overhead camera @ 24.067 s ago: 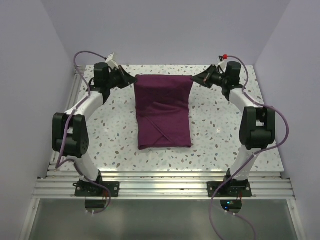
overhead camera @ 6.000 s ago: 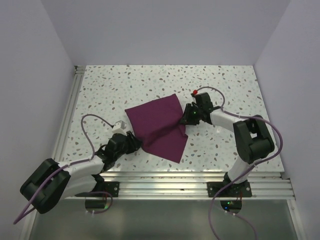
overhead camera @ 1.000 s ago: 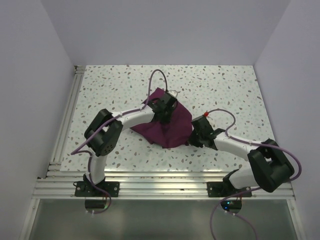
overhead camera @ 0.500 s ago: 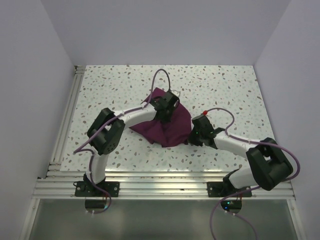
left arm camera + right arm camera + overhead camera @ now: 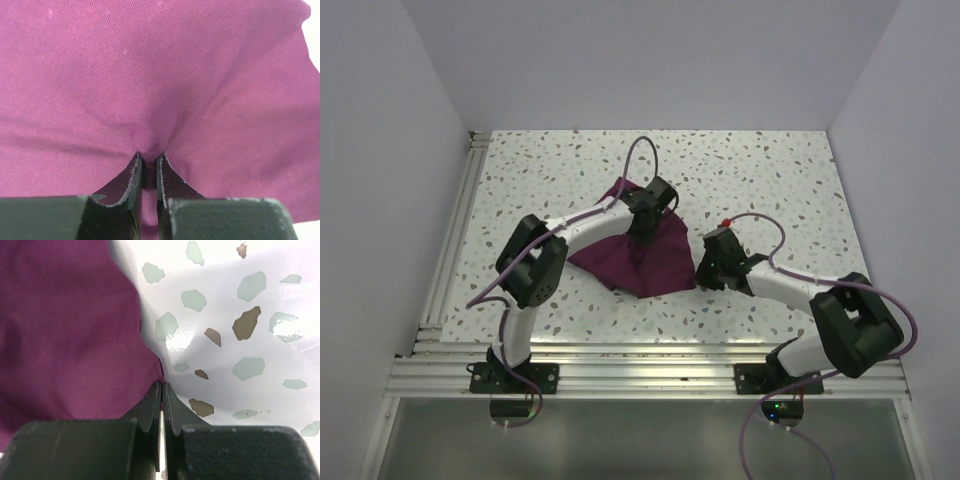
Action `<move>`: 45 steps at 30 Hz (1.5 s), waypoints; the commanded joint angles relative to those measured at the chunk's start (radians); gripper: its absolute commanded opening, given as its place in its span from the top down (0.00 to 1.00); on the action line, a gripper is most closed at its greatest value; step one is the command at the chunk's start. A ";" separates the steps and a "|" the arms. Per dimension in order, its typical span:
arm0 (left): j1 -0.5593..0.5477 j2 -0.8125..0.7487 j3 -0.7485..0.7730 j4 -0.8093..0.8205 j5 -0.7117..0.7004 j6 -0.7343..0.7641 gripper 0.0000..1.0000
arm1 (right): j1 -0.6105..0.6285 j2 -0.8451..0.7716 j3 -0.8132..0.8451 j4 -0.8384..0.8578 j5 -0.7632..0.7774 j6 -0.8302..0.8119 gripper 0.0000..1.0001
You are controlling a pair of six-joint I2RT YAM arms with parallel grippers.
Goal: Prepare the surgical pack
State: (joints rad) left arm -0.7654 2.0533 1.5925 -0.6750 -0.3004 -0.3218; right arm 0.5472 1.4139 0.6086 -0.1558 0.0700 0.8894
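The surgical pack [image 5: 640, 262] is a plum-purple cloth lying rumpled and partly folded near the middle of the speckled table [image 5: 770, 170]. My left gripper [image 5: 642, 232] reaches over it from the left side. In the left wrist view the cloth [image 5: 150, 75] fills the frame, and the left gripper [image 5: 148, 159] is shut on a raised pinch of it. My right gripper [image 5: 701, 272] sits at the cloth's right edge. In the right wrist view this gripper [image 5: 162, 385] is shut, with a thin sliver of the cloth's [image 5: 65, 330] edge caught at its tips.
Aluminium rails run along the table's left side [image 5: 460, 230] and its near edge [image 5: 640, 370]. Lilac walls close in the left, right and back. Bare speckled tabletop [image 5: 240, 405] lies to the right of the cloth.
The left jaws have closed on a fold of the cloth, and that wrist has come down toward the middle of the table. The cloth's shape has shifted with it. The right gripper has crept down and left.
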 commanded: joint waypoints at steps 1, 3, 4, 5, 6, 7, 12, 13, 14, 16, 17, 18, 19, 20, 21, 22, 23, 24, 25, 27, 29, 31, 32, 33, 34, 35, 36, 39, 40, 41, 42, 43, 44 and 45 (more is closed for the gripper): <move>0.047 -0.051 0.067 -0.063 0.108 0.007 1.00 | -0.006 0.013 0.000 0.015 -0.022 -0.047 1.00; 0.075 -0.065 0.090 -0.063 0.147 0.006 1.00 | -0.006 0.016 -0.013 0.050 -0.039 -0.047 1.00; 0.083 -0.067 0.096 -0.066 0.156 0.006 1.00 | -0.006 0.020 -0.018 0.062 -0.053 -0.046 1.00; 0.090 -0.068 0.109 -0.070 0.181 0.006 1.00 | -0.006 0.025 -0.023 0.088 -0.062 -0.046 1.00; 0.103 -0.068 0.115 -0.075 0.196 0.006 1.00 | -0.006 0.033 -0.023 0.094 -0.067 -0.046 1.00; 0.109 -0.068 0.121 -0.077 0.214 0.006 1.00 | -0.006 0.052 -0.018 0.096 -0.068 -0.044 1.00; 0.132 -0.079 0.178 -0.106 0.268 -0.005 1.00 | -0.006 0.105 -0.024 0.188 -0.101 -0.052 1.00; 0.135 -0.084 0.187 -0.113 0.277 -0.006 1.00 | -0.006 0.117 -0.026 0.208 -0.105 -0.050 1.00; 0.140 -0.087 0.207 -0.120 0.293 -0.008 1.00 | -0.006 0.125 -0.027 0.247 -0.114 -0.058 1.00; 0.150 -0.088 0.227 -0.130 0.322 -0.008 1.00 | -0.006 0.138 -0.020 0.268 -0.118 -0.058 1.00; 0.159 -0.088 0.248 -0.136 0.342 -0.008 1.00 | -0.006 0.157 -0.014 0.280 -0.116 -0.064 1.00; 0.163 -0.088 0.259 -0.143 0.351 -0.008 1.00 | -0.004 0.167 0.000 0.282 -0.121 -0.063 1.00; 0.167 -0.090 0.270 -0.149 0.360 -0.010 1.00 | -0.006 0.178 0.006 0.285 -0.121 -0.064 1.00; 0.178 -0.091 0.286 -0.150 0.388 -0.010 1.00 | -0.006 0.195 0.013 0.294 -0.125 -0.060 1.00; 0.184 -0.093 0.294 -0.152 0.405 -0.010 1.00 | -0.006 0.204 0.019 0.303 -0.134 -0.058 1.00; 0.189 -0.093 0.310 -0.156 0.424 -0.011 1.00 | -0.006 0.214 0.022 0.317 -0.137 -0.056 1.00; 0.195 -0.093 0.317 -0.159 0.429 -0.013 1.00 | -0.006 0.233 0.026 0.321 -0.139 -0.055 1.00; 0.199 -0.094 0.323 -0.164 0.437 -0.011 1.00 | -0.004 0.241 0.039 0.322 -0.133 -0.053 1.00; 0.205 -0.097 0.328 -0.167 0.457 -0.011 1.00 | -0.004 0.258 0.043 0.318 -0.134 -0.056 1.00; 0.212 -0.108 0.327 -0.167 0.481 -0.011 1.00 | -0.007 0.267 0.065 0.311 -0.115 -0.061 1.00; 0.213 -0.116 0.333 -0.175 0.492 -0.007 1.00 | -0.007 0.273 0.086 0.291 -0.095 -0.089 1.00; 0.216 -0.124 0.340 -0.192 0.489 -0.002 1.00 | -0.013 0.276 0.095 0.271 -0.073 -0.109 1.00; 0.219 -0.130 0.340 -0.195 0.494 0.000 1.00 | -0.016 0.277 0.097 0.271 -0.073 -0.112 1.00; 0.219 -0.139 0.339 -0.198 0.500 0.001 1.00 | -0.027 0.286 0.097 0.275 -0.075 -0.115 1.00; 0.225 -0.143 0.337 -0.198 0.510 0.001 1.00 | -0.036 0.293 0.094 0.292 -0.090 -0.119 1.00; 0.230 -0.148 0.337 -0.196 0.515 0.000 1.00 | -0.047 0.301 0.089 0.306 -0.102 -0.121 1.00; 0.230 -0.154 0.336 -0.195 0.523 0.000 1.00 | -0.053 0.319 0.088 0.317 -0.113 -0.121 1.00; 0.236 -0.160 0.343 -0.195 0.556 -0.003 1.00 | -0.055 0.344 0.100 0.344 -0.122 -0.124 1.00; 0.236 -0.160 0.348 -0.195 0.570 -0.003 1.00 | -0.053 0.362 0.103 0.363 -0.122 -0.124 1.00; 0.236 -0.162 0.348 -0.193 0.580 -0.005 1.00 | -0.053 0.368 0.106 0.377 -0.121 -0.122 1.00; 0.236 -0.165 0.348 -0.190 0.587 -0.006 1.00 | -0.055 0.378 0.111 0.389 -0.124 -0.121 1.00; 0.236 -0.166 0.343 -0.186 0.602 -0.008 1.00 | -0.053 0.393 0.117 0.415 -0.127 -0.119 1.00; 0.235 -0.171 0.342 -0.181 0.610 -0.011 1.00 | -0.053 0.405 0.129 0.427 -0.133 -0.115 1.00; 0.235 -0.173 0.342 -0.178 0.618 -0.013 1.00 | -0.053 0.416 0.137 0.435 -0.140 -0.109 1.00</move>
State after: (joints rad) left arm -0.5365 1.9797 1.8755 -0.9070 0.2245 -0.3222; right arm 0.4965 1.7588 0.7444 0.3321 -0.0975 0.8177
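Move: Both hands already pinch the purple cloth. The left hand's fold is raised some 5 cm off the table, and the cloth's near-right corner, in the right fingers just above the table, lies about 10 cm back and 12 cm right of the left hand. That puts the raised fold about 10 cm ahead of the right hand, 12 cm left and 3 cm higher. From the left hand, the cloth's left corner is about 4 cm back and 16 cm left, and its far corner 14 cm ahead and 5 cm left, both around 5 cm lower. The left hand keeps its pinch and lifts the fold about 11 cm, easing a little forward as it starts and leaning some 25 degrees so that its fingertips point down and to the right. Meanwhile the right hand, fingers still shut on the near-right corner, carries it low and level over the table forward and left by roughly 10 cm, towards the spot beneath the left hand, its fingers slanting more forward and left. ##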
